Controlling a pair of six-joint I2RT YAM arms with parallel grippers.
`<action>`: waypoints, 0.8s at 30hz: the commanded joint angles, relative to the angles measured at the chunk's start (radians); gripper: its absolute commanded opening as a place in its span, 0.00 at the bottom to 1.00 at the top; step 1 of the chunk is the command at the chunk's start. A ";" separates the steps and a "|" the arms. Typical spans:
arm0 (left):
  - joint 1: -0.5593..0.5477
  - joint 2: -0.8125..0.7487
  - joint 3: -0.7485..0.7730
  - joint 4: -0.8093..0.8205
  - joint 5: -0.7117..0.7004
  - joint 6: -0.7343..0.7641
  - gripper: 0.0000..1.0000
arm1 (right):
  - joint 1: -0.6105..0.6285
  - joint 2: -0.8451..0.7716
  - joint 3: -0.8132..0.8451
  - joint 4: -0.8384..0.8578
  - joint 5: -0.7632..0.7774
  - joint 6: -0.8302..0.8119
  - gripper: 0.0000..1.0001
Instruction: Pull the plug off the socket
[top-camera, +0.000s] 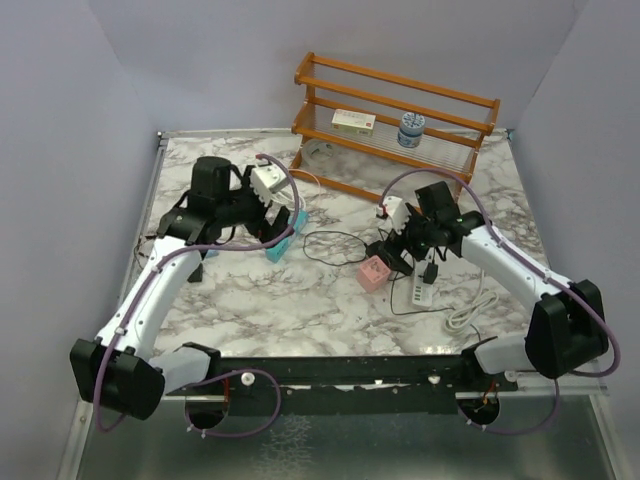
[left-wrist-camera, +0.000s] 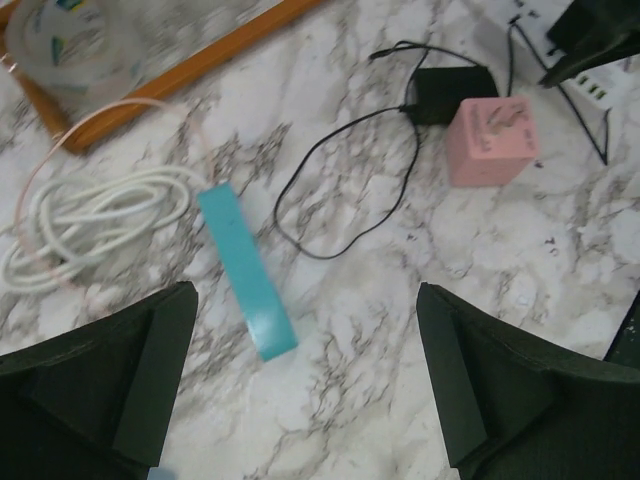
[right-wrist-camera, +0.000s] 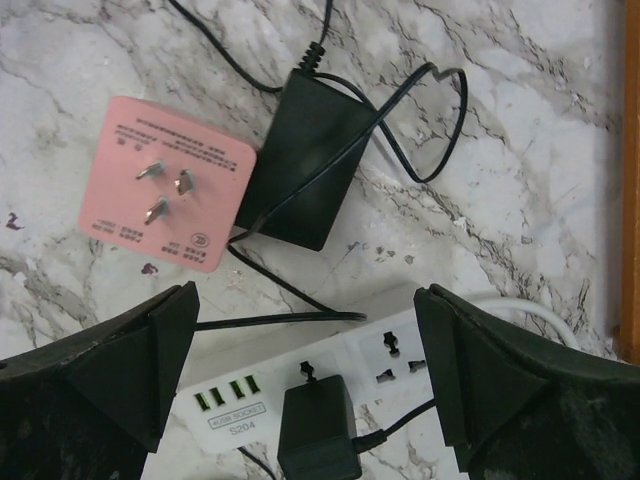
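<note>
In the right wrist view a white socket strip (right-wrist-camera: 390, 350) lies on the marble with a black plug (right-wrist-camera: 318, 430) seated in it. My right gripper (right-wrist-camera: 305, 300) hangs open just above the strip, one finger on each side, touching nothing. Beyond the strip lie a pink plug (right-wrist-camera: 165, 185), prongs up, and a loose black adapter (right-wrist-camera: 305, 170) with its thin cable. In the top view the right gripper (top-camera: 408, 252) is over that strip (top-camera: 420, 292). My left gripper (left-wrist-camera: 305, 300) is open and empty above bare marble, next to a teal socket strip (left-wrist-camera: 245, 270).
A wooden rack (top-camera: 400, 100) with a small box and a jar stands at the back. A coiled white cable (left-wrist-camera: 90, 225) lies by the teal strip's far end. Another white cable (top-camera: 470, 310) trails from the white strip toward the front right. Thin black cable loops (top-camera: 335, 245) across mid-table.
</note>
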 joint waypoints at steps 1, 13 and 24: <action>-0.113 0.044 -0.077 0.252 0.146 -0.099 0.99 | -0.009 0.048 0.030 0.066 0.097 0.109 0.97; -0.473 0.358 -0.138 0.589 -0.077 -0.246 0.99 | -0.200 0.119 0.070 0.074 -0.213 0.166 0.97; -0.657 0.566 -0.058 0.628 -0.349 -0.318 0.99 | -0.225 0.098 0.023 0.103 -0.218 0.155 0.97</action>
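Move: The pink cube socket lies about 24 cm to the left hand's right, some 4 cm back and 19 cm below it. The black adapter lies about 5 cm farther out than the cube and 2 cm to its right; the white power strip is level with the cube, some 11 cm to its right. From the right hand the cube is about 7 cm to the left, 1 cm back and 6 cm lower. Sweeping quickly right and down, the left hand crosses about 22 cm towards the pink cube, sinking some 15 cm and drawing slightly back, its wide-open fingers turning nearly 20 degrees clockwise. Meanwhile the right hand, open and empty, shifts about 4 cm forward and a little right, away from the cube, also turning clockwise and rolling its left side up. ##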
